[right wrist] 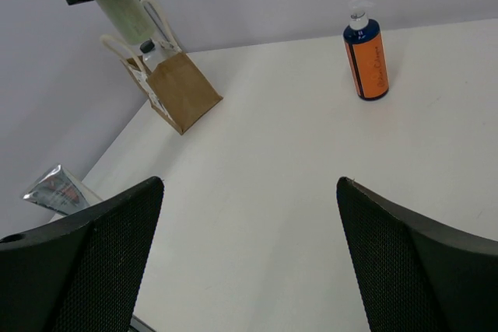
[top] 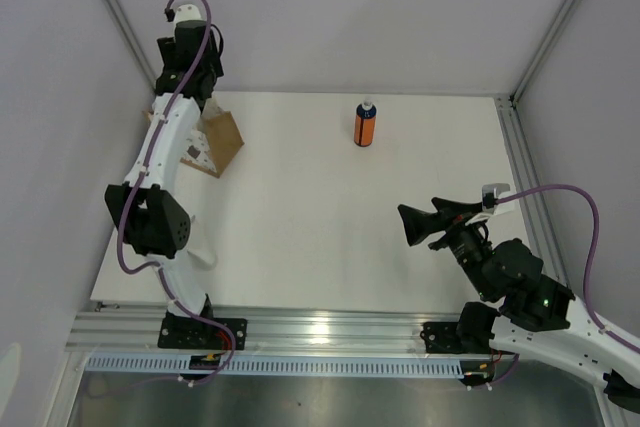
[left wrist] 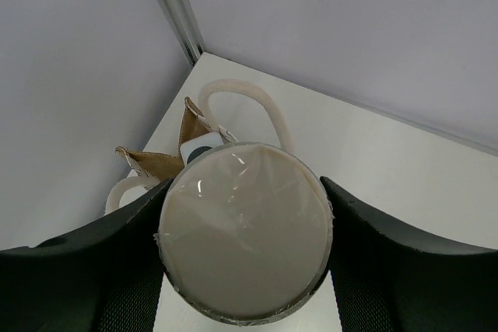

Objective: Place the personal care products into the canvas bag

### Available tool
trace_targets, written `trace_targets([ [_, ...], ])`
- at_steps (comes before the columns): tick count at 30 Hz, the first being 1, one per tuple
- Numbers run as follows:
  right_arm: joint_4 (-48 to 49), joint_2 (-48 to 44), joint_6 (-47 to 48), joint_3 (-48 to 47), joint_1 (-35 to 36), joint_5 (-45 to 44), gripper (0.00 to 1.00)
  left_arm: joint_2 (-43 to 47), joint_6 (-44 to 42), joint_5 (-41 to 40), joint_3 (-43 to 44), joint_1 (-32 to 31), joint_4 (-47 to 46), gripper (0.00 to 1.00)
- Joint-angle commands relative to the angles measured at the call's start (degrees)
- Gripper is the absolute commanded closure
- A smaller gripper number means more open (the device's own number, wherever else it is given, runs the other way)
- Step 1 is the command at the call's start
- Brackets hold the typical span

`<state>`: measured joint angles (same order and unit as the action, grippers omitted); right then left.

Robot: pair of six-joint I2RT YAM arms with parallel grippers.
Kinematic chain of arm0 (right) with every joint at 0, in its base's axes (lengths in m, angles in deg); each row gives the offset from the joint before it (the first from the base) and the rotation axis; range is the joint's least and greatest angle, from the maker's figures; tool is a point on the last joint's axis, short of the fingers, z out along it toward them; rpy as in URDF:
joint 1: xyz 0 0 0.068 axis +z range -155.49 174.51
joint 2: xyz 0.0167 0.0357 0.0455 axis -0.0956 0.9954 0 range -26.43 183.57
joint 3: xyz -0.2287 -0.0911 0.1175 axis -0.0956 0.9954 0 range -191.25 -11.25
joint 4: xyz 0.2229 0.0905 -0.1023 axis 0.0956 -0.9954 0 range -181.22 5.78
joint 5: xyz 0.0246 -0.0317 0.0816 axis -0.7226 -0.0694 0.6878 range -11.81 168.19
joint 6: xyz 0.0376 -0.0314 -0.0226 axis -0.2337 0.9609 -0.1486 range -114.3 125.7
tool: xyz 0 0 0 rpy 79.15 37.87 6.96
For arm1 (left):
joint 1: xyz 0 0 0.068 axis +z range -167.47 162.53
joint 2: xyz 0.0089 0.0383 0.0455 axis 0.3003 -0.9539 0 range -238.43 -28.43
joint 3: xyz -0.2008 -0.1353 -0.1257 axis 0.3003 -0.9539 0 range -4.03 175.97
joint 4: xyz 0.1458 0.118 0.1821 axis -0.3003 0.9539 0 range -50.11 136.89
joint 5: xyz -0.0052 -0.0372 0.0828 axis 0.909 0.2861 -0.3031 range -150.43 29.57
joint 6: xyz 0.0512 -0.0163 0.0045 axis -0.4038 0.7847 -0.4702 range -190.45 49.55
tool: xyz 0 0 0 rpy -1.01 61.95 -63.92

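My left gripper (left wrist: 247, 186) is shut on a cream-white cylinder (left wrist: 245, 239), whose round end fills the space between the black fingers. It hangs above the canvas bag (left wrist: 156, 162), a small tan tote with cream loop handles (left wrist: 241, 95) in the table's far left corner (top: 218, 142). A white bottle with a dark cap (left wrist: 201, 148) stands inside the bag. The orange bottle with the white cap (top: 365, 124) stands upright at the far middle of the table, also in the right wrist view (right wrist: 366, 60). My right gripper (top: 405, 225) is open and holds nothing, high over the near right of the table.
A silver foil tube (right wrist: 56, 190) lies near the left front edge. Grey walls and a metal corner post (left wrist: 175, 5) close in behind the bag. An aluminium rail (top: 520, 167) runs along the table's right side.
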<state>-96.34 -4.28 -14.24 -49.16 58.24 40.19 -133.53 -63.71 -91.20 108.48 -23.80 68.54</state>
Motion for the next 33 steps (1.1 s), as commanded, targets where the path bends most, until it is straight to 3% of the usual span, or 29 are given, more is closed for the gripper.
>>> trace_targets([
  [1,1.0,-0.8,-1.1,-0.8,0.0,0.8,0.03,-0.3,-2.3,-1.0,1.8,1.8,-8.8,1.0],
  [11,0.5,-1.6,-1.1,-0.8,0.0,0.4,0.03,-3.4,-5.1,-0.1,-1.1,4.0,-14.7,1.0],
  [19,0.3,-2.3,-1.5,-0.9,0.1,1.1,0.03,-6.2,-2.0,3.1,-3.3,4.0,-14.6,1.0],
  [28,0.2,-2.9,-2.1,-1.2,0.0,2.5,0.04,-3.4,-0.7,3.6,-11.0,3.7,-16.8,1.0],
  [33,0.0,-3.9,-2.0,-1.0,0.0,2.1,0.04,-3.3,0.8,5.3,-10.9,3.7,-15.0,1.0],
])
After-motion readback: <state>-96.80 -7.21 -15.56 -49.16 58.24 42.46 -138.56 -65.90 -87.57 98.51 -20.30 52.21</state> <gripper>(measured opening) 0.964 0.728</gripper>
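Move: The canvas bag that the held pale bottle is bound for stands about 5 cm ahead of the left hand and 6 cm to its left, its middle some 23 cm below. The white bottle already in the bag is roughly 5 cm ahead and 7 cm left, its middle some 21 cm down. The bag's far handle arches about 9 cm ahead, 3 cm left and 14 cm lower. From the idle right hand the bag lies about 39 cm ahead, 53 cm left and 21 cm lower. Lower the left gripper about 7 cm towards the bag's mouth while easing it some 4 cm forward, keeping the fingers shut on the upright pale bottle. Let it swing about 3 cm left on the way down, then drift slightly back right; bring it to rest with the bottle's foot at the opening, the wrist's aim nearly unchanged. ##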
